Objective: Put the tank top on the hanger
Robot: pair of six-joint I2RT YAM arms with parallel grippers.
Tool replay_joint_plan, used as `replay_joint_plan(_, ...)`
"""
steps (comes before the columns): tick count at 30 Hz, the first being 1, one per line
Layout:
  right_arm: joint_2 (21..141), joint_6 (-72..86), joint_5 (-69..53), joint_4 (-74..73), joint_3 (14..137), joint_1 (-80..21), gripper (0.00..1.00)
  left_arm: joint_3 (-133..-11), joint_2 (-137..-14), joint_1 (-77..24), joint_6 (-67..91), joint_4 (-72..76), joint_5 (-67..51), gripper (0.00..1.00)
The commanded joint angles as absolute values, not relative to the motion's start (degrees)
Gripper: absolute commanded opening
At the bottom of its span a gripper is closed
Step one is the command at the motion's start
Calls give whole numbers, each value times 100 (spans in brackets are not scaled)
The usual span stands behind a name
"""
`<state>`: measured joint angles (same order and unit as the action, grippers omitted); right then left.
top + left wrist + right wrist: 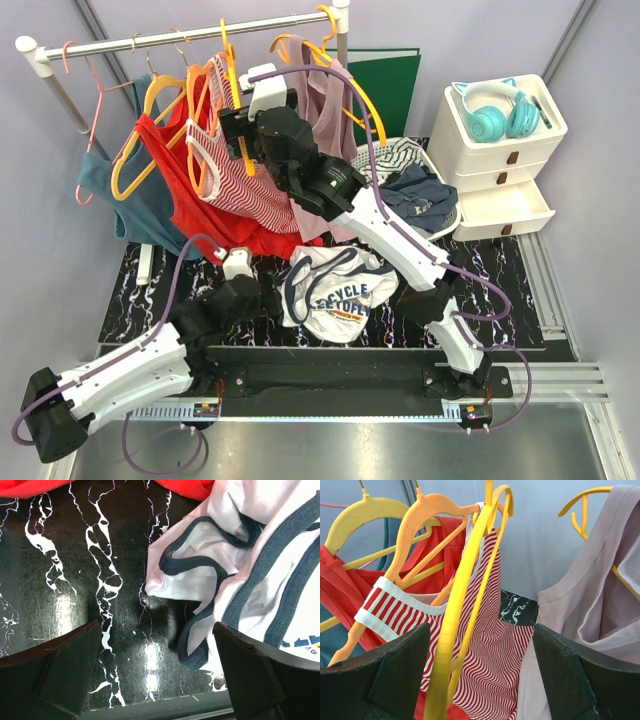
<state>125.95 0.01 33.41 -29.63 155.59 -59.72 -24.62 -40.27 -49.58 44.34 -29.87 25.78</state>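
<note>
The white tank top (335,290) with navy trim and printed lettering lies crumpled on the black marbled table (150,290). My left gripper (268,298) hovers low just to its left, open. In the left wrist view a navy-edged strap of the tank top (260,580) curls beside the right finger (260,675), and nothing lies between the jaws of the left gripper (155,677). My right gripper (232,128) is raised at the rail, open. The yellow hanger (455,630) hangs edge-on between its jaws, close to the left finger (395,675); the hanger (246,158) is bare.
The rail (190,35) carries a red-and-white striped top (510,670), a mauve tank top (600,595), a red top (190,200) and other hangers. White drawers (500,170) with headphones and a basket of clothes (420,195) stand at the back right.
</note>
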Motion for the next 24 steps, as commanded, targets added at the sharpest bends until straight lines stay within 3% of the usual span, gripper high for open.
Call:
replay_joint_plan(1,12410,17,3138,-2900,15697,-5889,89,-2742,-3999,-4931,4307,-2716,2742,99)
replay_joint_plan(5,12401,176,2927,-3006,15697,-5783,75,-2698,-3876,-4931,4377,-2716,2777,99)
replay_joint_plan(9,12340,237,2629,-3058,15575,-5704,53,-2663,-3788,-4931,4368,-2725,2812,99)
replay_joint_plan(10,12305,255,2506,-3059,15557,-5687,44,-2680,-3779,-4931,4359,-2725,2821,99)
replay_joint_plan(20,12278,79,1750,-3067,15582,-5590,1,-2733,-3735,-4922,4333,-2725,2900,99)
replay_joint_plan(24,12410,26,1652,-3067,15855,-5599,0,-2760,-3762,-4922,4289,-2725,2935,99)
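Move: The near bar of the yellow hanger stands upright between the right hand's open fingers, about 3 cm left of their middle and at the same height. The striped tank top hangs about 10 cm ahead of the hand, 7 cm left and 10 cm down; the mauve tank top about 8 cm ahead, 11 cm right and equally low. From the left hand the hanger's bar is some 19 cm ahead, 2 cm left and 38 cm up. The yellow hanger's near bar gets pinched between the right hand's fingers, which close from wide open until they stop on it. The hand shifts just 2 cm or so meanwhile, first slightly forward, then left and down, as it turns about 10 degrees counter-clockwise, still pointing level. ##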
